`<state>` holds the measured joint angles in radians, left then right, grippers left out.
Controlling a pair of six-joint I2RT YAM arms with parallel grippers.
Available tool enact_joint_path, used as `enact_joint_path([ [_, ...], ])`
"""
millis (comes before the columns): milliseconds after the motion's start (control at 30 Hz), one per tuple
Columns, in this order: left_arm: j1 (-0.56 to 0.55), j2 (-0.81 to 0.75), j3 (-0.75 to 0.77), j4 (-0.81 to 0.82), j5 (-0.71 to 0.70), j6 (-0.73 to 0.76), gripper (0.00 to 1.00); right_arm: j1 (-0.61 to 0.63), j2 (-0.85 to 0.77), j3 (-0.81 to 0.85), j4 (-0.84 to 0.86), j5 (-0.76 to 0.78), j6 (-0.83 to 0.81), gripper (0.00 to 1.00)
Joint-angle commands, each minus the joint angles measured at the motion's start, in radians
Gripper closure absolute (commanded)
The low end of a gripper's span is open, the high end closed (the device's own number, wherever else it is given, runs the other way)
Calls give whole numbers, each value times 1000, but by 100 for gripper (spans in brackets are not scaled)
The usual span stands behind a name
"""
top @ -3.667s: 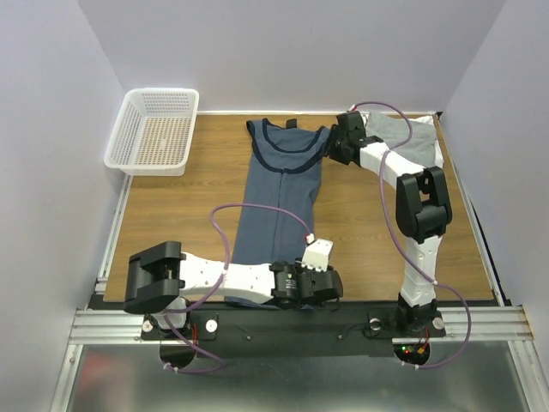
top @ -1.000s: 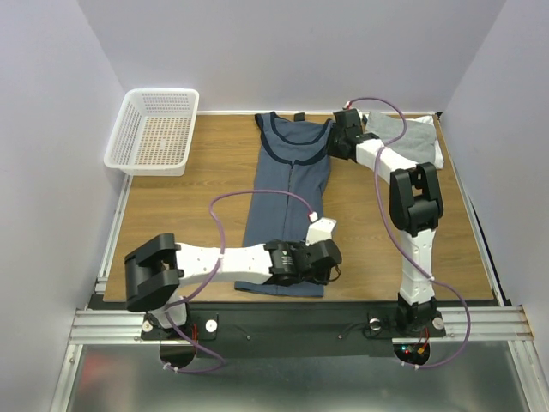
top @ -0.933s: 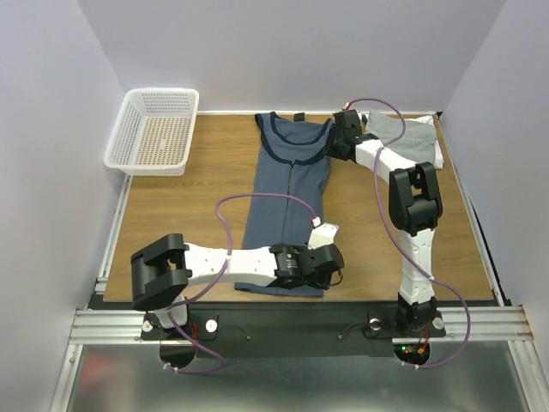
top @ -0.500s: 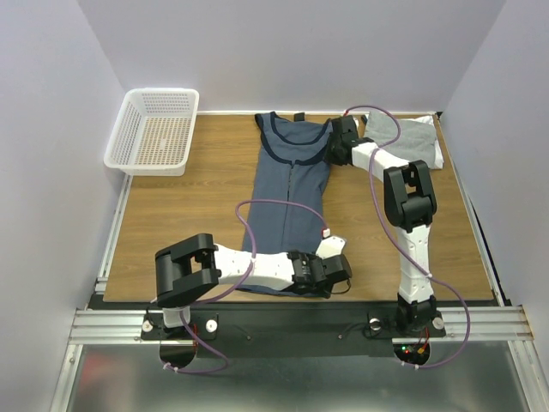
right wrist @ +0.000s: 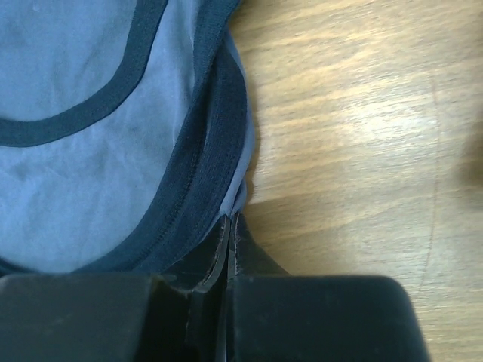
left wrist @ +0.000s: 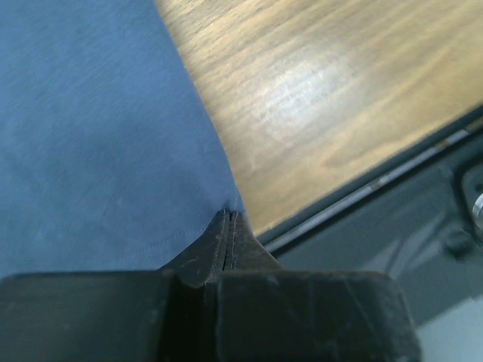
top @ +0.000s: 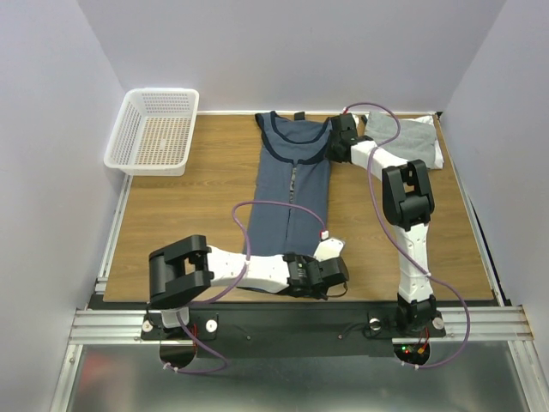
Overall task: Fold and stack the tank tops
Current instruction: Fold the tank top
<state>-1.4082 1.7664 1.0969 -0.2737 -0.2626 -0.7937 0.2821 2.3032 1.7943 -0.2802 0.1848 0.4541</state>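
The navy blue tank top (top: pixel 290 197) lies folded lengthwise down the middle of the table, neck at the far end. My left gripper (top: pixel 330 279) is shut on its near right hem corner (left wrist: pixel 226 205) by the table's front edge. My right gripper (top: pixel 336 144) is shut on its dark-trimmed far right shoulder edge (right wrist: pixel 234 197). A folded light grey tank top (top: pixel 405 137) lies at the far right corner, with a white one partly showing under it.
A white mesh basket (top: pixel 154 129) stands at the far left corner. The table's metal front rail (left wrist: pixel 392 181) runs just beyond the hem corner. Bare wood (top: pixel 180 215) lies left and right of the navy top.
Both grippers stay shut on the navy top. The left arm swung right along the front edge and the top shifted slightly right and pulled straighter; the right gripper barely moved.
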Motion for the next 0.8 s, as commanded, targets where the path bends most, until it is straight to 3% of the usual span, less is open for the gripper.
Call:
enact_joint_path([
  [0,-17,-128,-54,28,22,-10,100,-26,12,53,30,55,-25,100],
  [233,-25,-130,-68,70,65,4,100,-34,12,51,29,50,-29,98],
  [300,-29,-111,-55,76,72,11,100,-34,4,42,29,51,-28,83],
  [333,-29,-105,-51,77,77,11,100,-34,-1,42,29,48,-29,82],
  [400,-29,-91,-40,82,82,17,100,-34,-22,25,29,50,-28,60],
  [433,-29,-90,-34,83,83,19,97,-34,-30,19,29,50,-28,53],
  [467,-28,-90,-29,83,82,24,80,-35,-39,2,29,50,-26,48],
  [600,-28,-130,6,70,37,28,54,-32,-132,-59,27,44,-17,31],
  [767,-17,-241,37,-11,-95,-51,53,-34,-296,-220,18,-16,30,27],
])
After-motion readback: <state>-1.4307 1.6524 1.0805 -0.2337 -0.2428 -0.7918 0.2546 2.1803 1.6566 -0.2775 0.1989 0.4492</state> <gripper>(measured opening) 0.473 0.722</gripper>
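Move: The left fingers are shut on the tank top's right hem corner, with the tank top's middle about 30 cm ahead and 10 cm left of them and the table's front edge some 3 cm back. The right fingers are shut on the folded side edge just below the armhole. From them the neckline's bottom is about 11 cm left and level, and the grey pile about 23 cm right and 5 cm farther out. Everything is within a few centimetres of hand height. Keep the right gripper low and draw the pinched side edge about 1.5 cm to the right, then open wide, let go and back off towards the hem, rising slightly. Meanwhile lift the left gripper about 3 cm with the hem corner, ease it back some 2 cm towards the table's front edge, open to release the corner, and rise again. ##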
